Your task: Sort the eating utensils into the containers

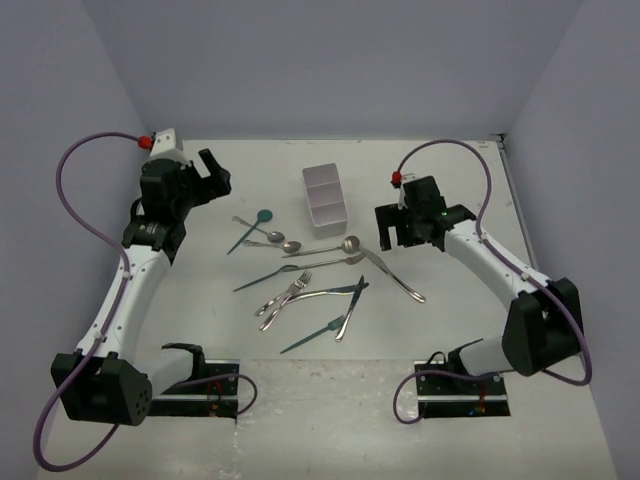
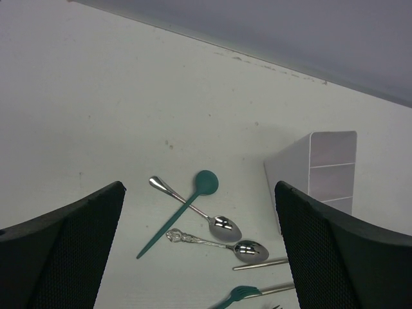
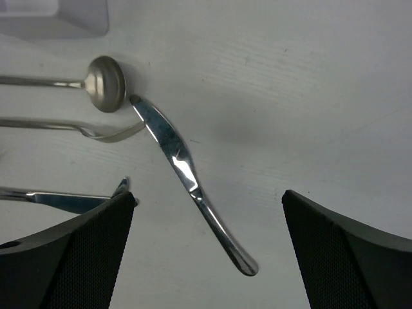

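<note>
The white three-compartment box (image 1: 325, 200) stands at the table's back middle, all compartments empty; it also shows in the left wrist view (image 2: 328, 168). The utensils lie loose in front of it: a teal spoon (image 1: 250, 230) crossing a silver spoon (image 2: 222, 225), another silver spoon (image 2: 250, 250), several forks (image 1: 285, 295), and a curved silver knife (image 1: 392, 272). My left gripper (image 1: 218, 172) is open and empty, raised left of the box, above the teal spoon (image 2: 187, 209). My right gripper (image 1: 398, 240) is open and empty, over the silver knife (image 3: 183, 167), its jaws either side of the handle.
A round silver ladle spoon (image 3: 106, 84) and a fork-like piece (image 3: 109, 132) lie just left of the knife's tip. Another silver knife (image 1: 355, 292) and a teal fork (image 1: 312, 335) lie nearer the front. Grey walls close in the table's back and sides.
</note>
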### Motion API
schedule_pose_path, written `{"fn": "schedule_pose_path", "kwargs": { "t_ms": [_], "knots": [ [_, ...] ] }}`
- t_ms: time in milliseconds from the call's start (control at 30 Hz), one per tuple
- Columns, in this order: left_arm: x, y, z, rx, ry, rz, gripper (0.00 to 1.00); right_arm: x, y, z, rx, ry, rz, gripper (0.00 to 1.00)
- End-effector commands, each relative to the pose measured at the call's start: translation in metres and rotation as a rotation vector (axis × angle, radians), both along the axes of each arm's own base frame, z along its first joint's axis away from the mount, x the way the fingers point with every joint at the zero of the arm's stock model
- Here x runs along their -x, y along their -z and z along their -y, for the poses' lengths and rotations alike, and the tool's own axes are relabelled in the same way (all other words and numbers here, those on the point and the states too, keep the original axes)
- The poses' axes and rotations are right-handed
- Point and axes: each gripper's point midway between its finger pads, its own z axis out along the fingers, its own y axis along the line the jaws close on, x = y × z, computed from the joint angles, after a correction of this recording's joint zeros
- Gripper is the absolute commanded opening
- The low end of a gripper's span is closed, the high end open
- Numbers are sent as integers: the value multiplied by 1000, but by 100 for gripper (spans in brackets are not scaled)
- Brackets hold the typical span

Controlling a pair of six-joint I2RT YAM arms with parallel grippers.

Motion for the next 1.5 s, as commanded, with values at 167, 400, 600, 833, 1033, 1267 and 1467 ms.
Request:
{"fn": "schedule_pose_path", "kwargs": {
  "t_ms": [167,400,600,833,1033,1267,1467],
  "knots": [
    [-2,-8,0,-12,17,47,100,31,89,-3,88,-68,-303,99],
    [-3,-5,-1,-20,15,42,100,49,107,-12,158,-63,-385,99],
    [-2,-4,-7,-34,-14,37,100,57,121,-15,168,-36,-463,85],
    [-2,-6,-10,-43,-26,38,100,63,126,-18,155,-10,-501,41],
    [-1,-8,-12,-49,-40,42,100,74,128,-14,152,71,-547,23],
    [1,-10,-15,-54,-51,48,100,76,130,-4,180,151,-554,13],
    [2,-10,-13,-50,-45,48,100,66,128,-3,172,158,-492,0]
  ]
}}
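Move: The metal knife lying apart at the right of the utensils has its middle about 6 cm back from the open right hand, 1 cm to its left and 13 cm below. Left of that hand lie the big spoon (17 cm, about 1 cm ahead), the long fork (16 cm, 3 cm back) and the slanting knife (10 cm, 13 cm back). The container stands 11 cm ahead, 16 cm left. From the left hand, the metal knife is roughly 38 cm right, 11 cm back, 26 cm below. The lone metal knife is pinched near its middle, where blade meets handle, by the right hand, which sinks about 13 cm to it while drawing back some 6 cm, the fingers tipping nearly 30 degrees steeper. Down at table height the fingers close from wide open to almost shut around the knife, the wrist turning slightly clockwise as they do. ##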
